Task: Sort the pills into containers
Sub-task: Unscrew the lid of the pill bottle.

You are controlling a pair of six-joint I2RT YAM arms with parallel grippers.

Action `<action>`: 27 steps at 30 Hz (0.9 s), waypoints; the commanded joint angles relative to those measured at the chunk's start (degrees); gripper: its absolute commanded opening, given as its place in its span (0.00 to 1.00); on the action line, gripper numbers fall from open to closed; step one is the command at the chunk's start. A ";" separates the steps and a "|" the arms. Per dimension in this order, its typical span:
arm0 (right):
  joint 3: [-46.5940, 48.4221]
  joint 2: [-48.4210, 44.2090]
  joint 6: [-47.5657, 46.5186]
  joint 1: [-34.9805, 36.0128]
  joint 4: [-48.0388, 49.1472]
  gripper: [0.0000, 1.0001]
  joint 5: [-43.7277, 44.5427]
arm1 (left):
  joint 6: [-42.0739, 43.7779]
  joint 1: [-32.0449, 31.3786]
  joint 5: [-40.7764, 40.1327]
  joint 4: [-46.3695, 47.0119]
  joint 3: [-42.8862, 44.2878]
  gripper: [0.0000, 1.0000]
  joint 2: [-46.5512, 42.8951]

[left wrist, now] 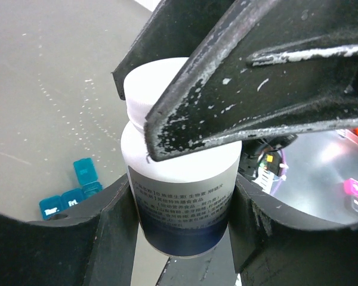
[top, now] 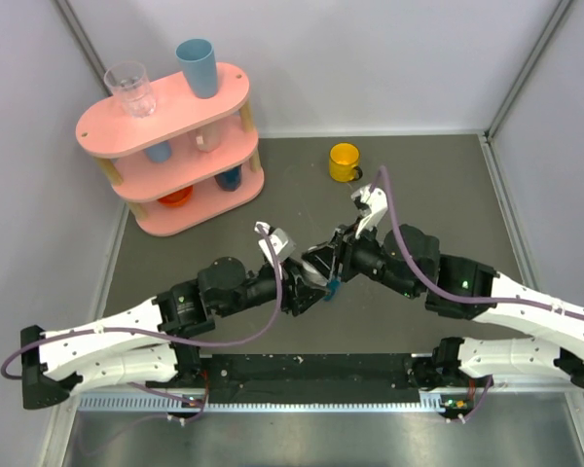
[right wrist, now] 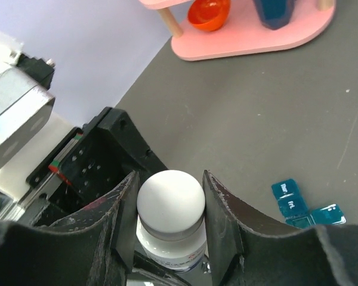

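Note:
A small white capped bottle [left wrist: 179,179] with a printed label is held up between both arms at the table's middle. My left gripper [left wrist: 182,223] is shut on the bottle's body, one finger pressed on each side. My right gripper [right wrist: 170,205] reaches in from the other side, and its fingers [right wrist: 224,202] are pressed against the round white cap [right wrist: 170,196]. The containers, a dark-teal strip pill box [right wrist: 298,202], lie on the grey table just below the bottle, also visible as the pill box [left wrist: 71,193] and the pill box [top: 332,288]. No pills show.
A yellow mug [top: 345,161] stands at the back of the table. A pink three-tier shelf [top: 165,126] at the back left carries a clear glass [top: 130,88], a blue cup [top: 197,66] and other cups. An orange bowl [right wrist: 209,12] sits on its lowest tier.

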 commanded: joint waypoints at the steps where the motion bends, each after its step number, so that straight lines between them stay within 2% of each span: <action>1: 0.46 -2.92 -5.34 0.41 2.38 0.00 -7.04 | -1.28 0.07 5.96 8.69 -1.60 0.00 -3.84; 4: -0.41 -4.23 -7.63 0.41 4.22 0.00 -11.52 | -2.78 0.07 8.77 12.71 -3.00 0.00 -5.24; 10: -3.75 -8.10 -10.71 0.41 8.71 0.00 -21.01 | -4.63 0.07 20.20 21.34 -5.91 0.00 -5.86; 17: -4.55 -10.30 -13.88 0.41 12.13 0.00 -32.51 | -4.19 0.07 33.81 24.87 -3.72 0.00 -3.05; 27: -7.01 -12.33 -14.94 0.41 18.46 0.00 -46.85 | -4.71 -0.02 45.34 27.24 -1.16 0.00 1.08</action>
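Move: The pill bottle is already in my left fingers, gripped low on its body. Its lid sits about 4 cm above my left hand point, 2 cm ahead and 1 cm to the right, and is already pinched in my right fingers. The opened pill organizer lies on the table about 6 cm ahead, 4 cm right and some 24 cm below my left hand; from my right hand it is roughly 4 cm ahead, 3 cm right and 28 cm down. I twist bottle and lid against each other as I bring them back: my left hand turns clockwise with the body while my right turns counter-clockwise on the lid, some 40 degrees each, both sets of fingertips tilting up a little. Together my hands draw back towards my base about 11 cm and rise about 5 cm, away from the organizer, both keeping their grip. ##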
